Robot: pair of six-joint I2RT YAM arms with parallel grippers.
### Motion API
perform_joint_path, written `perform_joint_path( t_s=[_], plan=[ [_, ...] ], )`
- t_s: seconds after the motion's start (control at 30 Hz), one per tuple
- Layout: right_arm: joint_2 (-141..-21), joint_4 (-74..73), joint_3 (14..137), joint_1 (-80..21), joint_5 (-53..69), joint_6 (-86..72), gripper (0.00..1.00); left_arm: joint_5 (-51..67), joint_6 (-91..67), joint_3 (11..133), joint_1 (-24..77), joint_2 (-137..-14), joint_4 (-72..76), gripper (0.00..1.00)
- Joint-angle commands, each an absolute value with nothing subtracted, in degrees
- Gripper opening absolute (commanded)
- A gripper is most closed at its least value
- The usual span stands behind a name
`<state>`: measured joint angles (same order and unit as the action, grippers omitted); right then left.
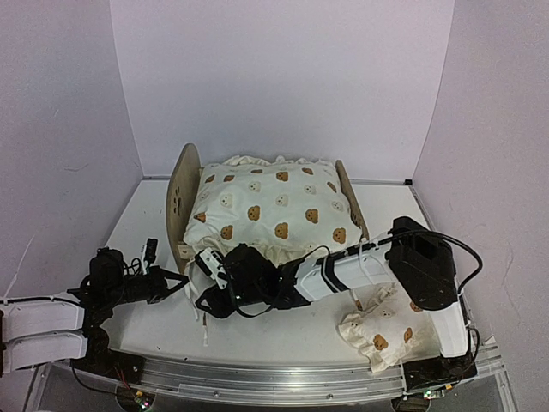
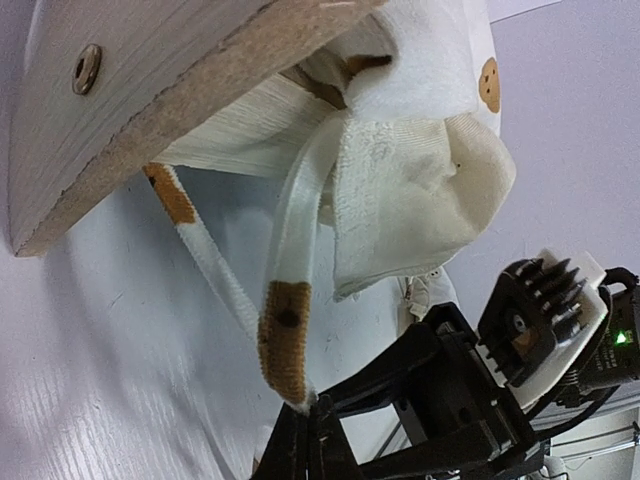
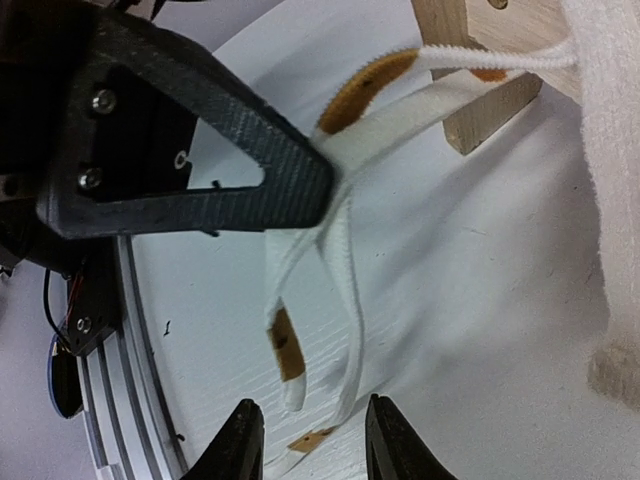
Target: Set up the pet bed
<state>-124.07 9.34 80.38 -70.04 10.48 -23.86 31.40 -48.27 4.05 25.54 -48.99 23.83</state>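
The pet bed (image 1: 181, 202) stands mid-table, its light-wood headboard to the left, with a cream bear-print cushion (image 1: 276, 209) lying on it. In the left wrist view the headboard edge (image 2: 130, 110) and a cushion corner (image 2: 420, 190) fill the top. My left gripper (image 2: 310, 418) is shut on two cushion ties, partway along them. My right gripper (image 3: 315, 442) is open close by. Two loose ties (image 3: 345, 300) dangle just above the gap between its fingertips (image 3: 240, 440), untouched. The left gripper's black finger (image 3: 200, 170) pinches those ties higher up, beside a wooden bed leg (image 3: 480, 80).
A small cream bear-print pillow (image 1: 382, 330) lies at the front right, by the right arm's base. White walls enclose the table on three sides. A metal rail (image 1: 283, 378) runs along the near edge. Both grippers (image 1: 184, 281) (image 1: 204, 296) crowd the bed's near-left corner.
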Motion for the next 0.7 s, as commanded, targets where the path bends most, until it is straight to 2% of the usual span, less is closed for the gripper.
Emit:
perform_joint_path(
  t_s=[0.0,0.07,0.17,0.2,0.27,0.3,0.4,0.57,0.67],
  plan=[
    [-125.55,20.54,81.01,-69.83,9.81,-24.71,0.36,35.16,-48.25,6.33,25.60,-47.76,24.88,0.00],
    [-127.03,20.73,82.17,-69.79,9.87,-24.79,0.36,35.16,-48.42,6.08,25.58,-47.64,24.87,0.00],
    [-128.54,20.74,83.02,-69.72,7.41,-25.29,0.27,35.32,-48.34,6.07,25.58,-47.64,24.79,0.00],
    [-128.62,20.79,83.02,-69.63,6.68,-25.18,0.22,35.25,-48.38,6.02,25.58,-47.66,24.72,0.00],
    [-127.53,21.08,82.20,-69.61,4.93,-25.01,0.03,34.92,-48.70,5.78,25.54,-47.64,24.51,0.00],
    [-126.63,21.27,81.47,-69.62,3.51,-25.34,0.00,34.63,-49.02,5.64,25.49,-47.79,24.27,0.00],
    [-123.80,21.15,79.93,-69.53,0.04,-26.96,0.00,33.13,-49.77,5.28,25.49,-49.61,22.33,0.00],
    [-124.69,17.76,83.09,-68.88,1.99,-26.25,0.00,30.97,-50.20,4.60,25.49,-51.17,20.35,0.00],
    [-125.70,16.26,84.64,-68.57,3.13,-25.99,0.00,29.51,-50.16,4.96,25.47,-49.08,18.89,0.08]
  ],
)
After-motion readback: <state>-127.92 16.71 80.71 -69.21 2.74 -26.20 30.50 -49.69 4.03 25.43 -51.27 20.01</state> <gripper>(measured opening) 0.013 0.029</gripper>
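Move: The loose tail of the bed cover's ties hangs almost between the right hand's open fingers, about 1 cm ahead, 1 cm left and 1 cm below. The left fingertips, already pinching the ties above it, are some 3 cm ahead, 4 cm left and 3 cm higher than the right hand; from the left hand the tail lies roughly 2 cm back, 3 cm right and 4 cm down. The headboard's near leg stands about 11 cm ahead and 6 cm left of the right hand. The hanging tie tail is caught by the right hand, which eases about 1 cm left, forward and down, shuts its fingers on it, then keeps going forward towards the bed, some 3.5 cm in all, turning about 10 degrees clockwise. The left fingers stay shut on the ties, and late on that hand sinks about 2.5 cm, its fingers tipping slightly down. ##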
